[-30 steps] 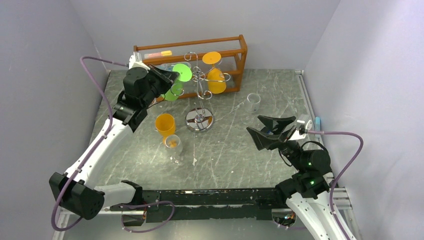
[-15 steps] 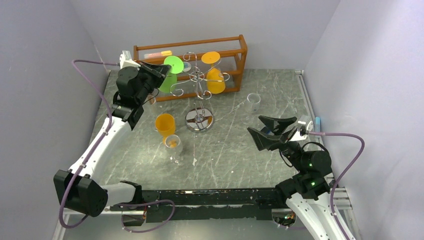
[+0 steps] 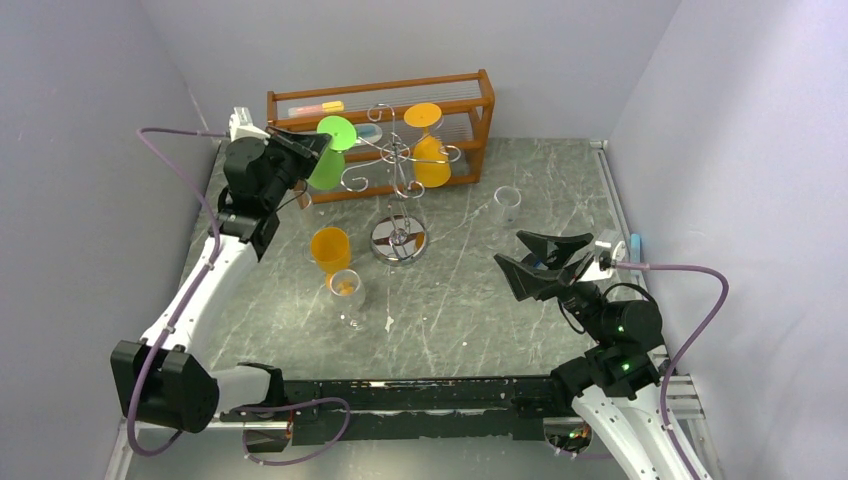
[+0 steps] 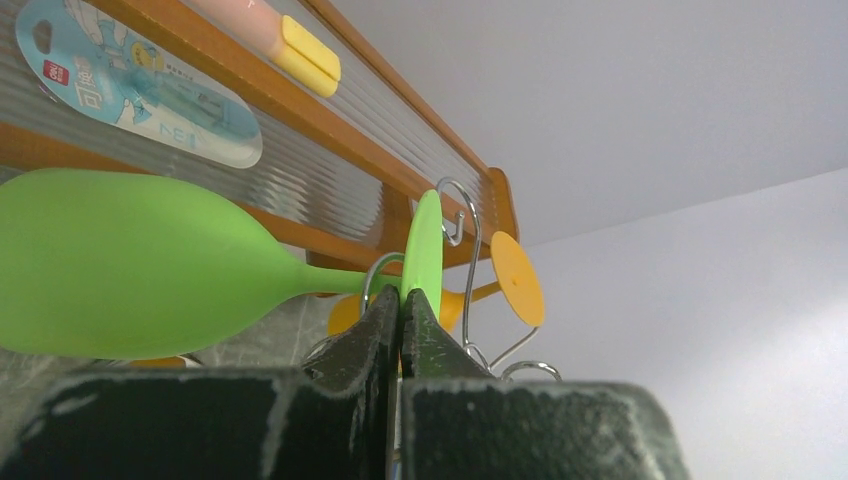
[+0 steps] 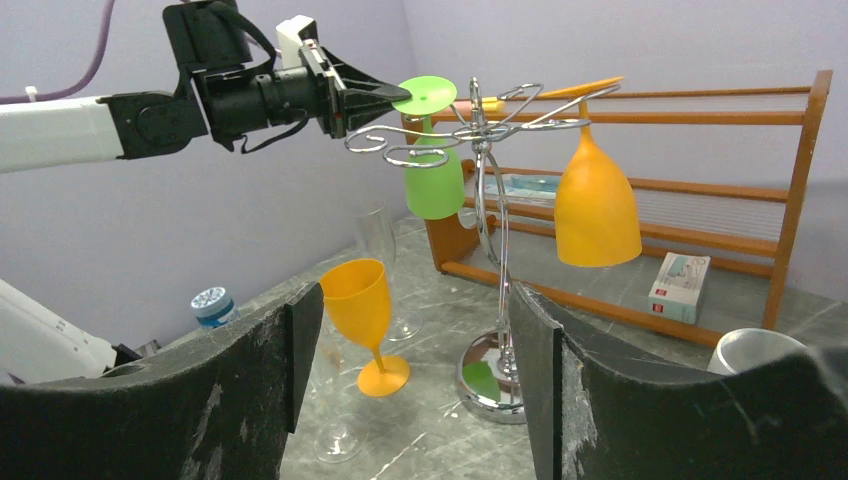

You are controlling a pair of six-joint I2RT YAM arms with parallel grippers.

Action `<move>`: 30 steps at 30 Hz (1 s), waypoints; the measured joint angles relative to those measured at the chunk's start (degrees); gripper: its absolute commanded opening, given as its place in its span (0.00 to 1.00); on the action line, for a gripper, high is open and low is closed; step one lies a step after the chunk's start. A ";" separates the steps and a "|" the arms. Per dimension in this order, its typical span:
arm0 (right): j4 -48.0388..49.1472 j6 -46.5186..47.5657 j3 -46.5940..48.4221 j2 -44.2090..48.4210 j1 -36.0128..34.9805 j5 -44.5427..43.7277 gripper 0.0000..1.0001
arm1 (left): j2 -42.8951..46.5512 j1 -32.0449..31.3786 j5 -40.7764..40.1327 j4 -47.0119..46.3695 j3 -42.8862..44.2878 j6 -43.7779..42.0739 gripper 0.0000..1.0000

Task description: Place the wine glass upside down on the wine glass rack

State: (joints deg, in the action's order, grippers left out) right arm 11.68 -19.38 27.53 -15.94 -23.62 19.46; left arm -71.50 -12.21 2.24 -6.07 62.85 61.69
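Observation:
A green wine glass [image 3: 326, 168] hangs upside down, its bowl [image 4: 130, 265] down and its round foot [image 5: 425, 95] on top. My left gripper [image 3: 303, 148] is shut on the rim of that foot, fingertips [image 4: 415, 310] pinching the disc. The glass is at the left curled arms of the silver wine glass rack [image 3: 398, 165]. A wire curl [image 4: 372, 275] crosses the stem beside the foot. I cannot tell whether the stem sits inside a curl. My right gripper [image 3: 508, 248] stands open low at the right, with nothing between its fingers [image 5: 300, 330].
An orange glass [image 3: 432, 160] hangs upside down on the rack's right side. An upright orange glass [image 3: 330, 248] and a clear glass [image 3: 346, 285] stand left of the rack's shiny base [image 3: 398, 240]. Another clear glass [image 3: 507, 205] stands right. The wooden shelf [image 3: 480, 100] stands behind.
My left gripper has carried the green glass left and back, so its foot now sits at the rack's left arms. The right arm has not moved.

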 measured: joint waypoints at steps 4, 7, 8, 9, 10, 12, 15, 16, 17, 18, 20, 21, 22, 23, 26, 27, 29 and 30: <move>0.02 -0.20 0.00 -0.11 0.00 0.02 0.72 | 2.32 0.44 0.90 1.49 -0.55 0.11 0.09; 0.02 -0.37 0.00 -0.31 0.00 0.02 0.72 | 3.76 0.50 1.62 3.26 -0.57 0.26 0.12; 0.02 -0.46 0.00 -0.33 0.00 0.02 0.72 | 4.04 0.50 1.95 3.72 -0.57 0.26 0.12; 0.02 -0.55 0.00 -0.35 0.00 0.02 0.72 | 4.26 0.55 2.29 4.33 -0.57 0.31 0.13; 0.04 -0.70 0.00 -0.33 0.00 0.02 0.72 | 4.37 0.61 2.60 4.81 -0.57 0.39 0.14; 0.07 -0.98 0.00 -0.33 0.00 0.02 0.72 | 4.46 0.81 3.39 5.84 -0.57 0.59 0.17; 0.04 -1.27 0.00 -0.33 0.00 0.02 0.72 | 4.46 1.03 4.66 6.84 -0.72 0.74 0.26; 0.00 -1.42 0.00 -0.33 0.00 -0.02 0.75 | 4.46 1.05 5.05 7.13 -0.72 0.72 0.30; -0.11 -1.66 0.04 -0.33 0.00 -0.20 0.76 | 4.46 1.05 5.53 7.48 -0.72 0.68 0.34; -0.61 -2.12 0.28 -0.39 0.00 -0.57 0.76 | 4.52 1.07 5.86 7.89 -0.72 0.44 0.39; -2.34 -2.95 1.53 -0.98 0.00 -1.62 0.76 | 4.70 1.09 6.10 8.94 -0.72 -0.37 0.46; -3.45 -3.50 2.54 -1.60 0.00 -2.27 0.76 | 4.90 1.11 6.14 9.64 -0.72 -0.92 0.49; -4.02 -3.82 3.23 -2.10 0.00 -2.62 0.76 | 5.18 1.11 6.14 10.29 -0.72 -1.60 0.54; -4.87 -4.22 4.15 -2.78 0.00 -3.06 0.76 | 5.66 1.14 6.12 11.47 -0.70 -2.34 0.58; -6.64 -5.35 6.08 -4.90 0.00 -3.96 0.76 | 7.54 1.14 5.95 14.78 -0.61 -5.31 0.70; -7.04 -5.66 6.32 -5.46 0.00 -4.09 0.76 | 8.41 1.14 5.81 16.26 -0.48 -6.51 0.73; -7.85 -6.34 6.58 -6.73 0.00 -4.33 0.76 | 10.56 1.14 5.25 19.87 0.26 -9.70 0.82; -8.44 -6.64 6.58 -7.23 0.00 -4.48 0.76 | 11.58 1.14 4.68 21.84 0.98 -11.54 0.85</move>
State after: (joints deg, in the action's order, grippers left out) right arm 3.25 -26.02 34.11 -23.18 -23.62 14.98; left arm -59.92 -11.07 6.92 15.77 63.83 50.15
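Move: The green wine glass hangs upside down, its foot still pinched by the left fingers, its middle some 3 cm right of that hand, 1 cm ahead and 8 cm below. The rack's left hook is about 4 cm right, 1 cm back and 2 cm lower. The rack's post stands some 16 cm right and 2 cm back, the hung orange glass 22 cm right, 4 cm ahead and 9 cm down. From the right hand, that hook is about 37 cm left, 22 cm ahead, near level. The green glass is drawn back about 3 cm by its foot and, after a slight lift, lowered onto the rack's left hook. The left fingers then let go of the foot, opening wide as the hand backs away to some 7 cm in all, tipping slightly down and rolling its left side up. Late on, the open right hand eases forward about 2 cm, tipping down. ##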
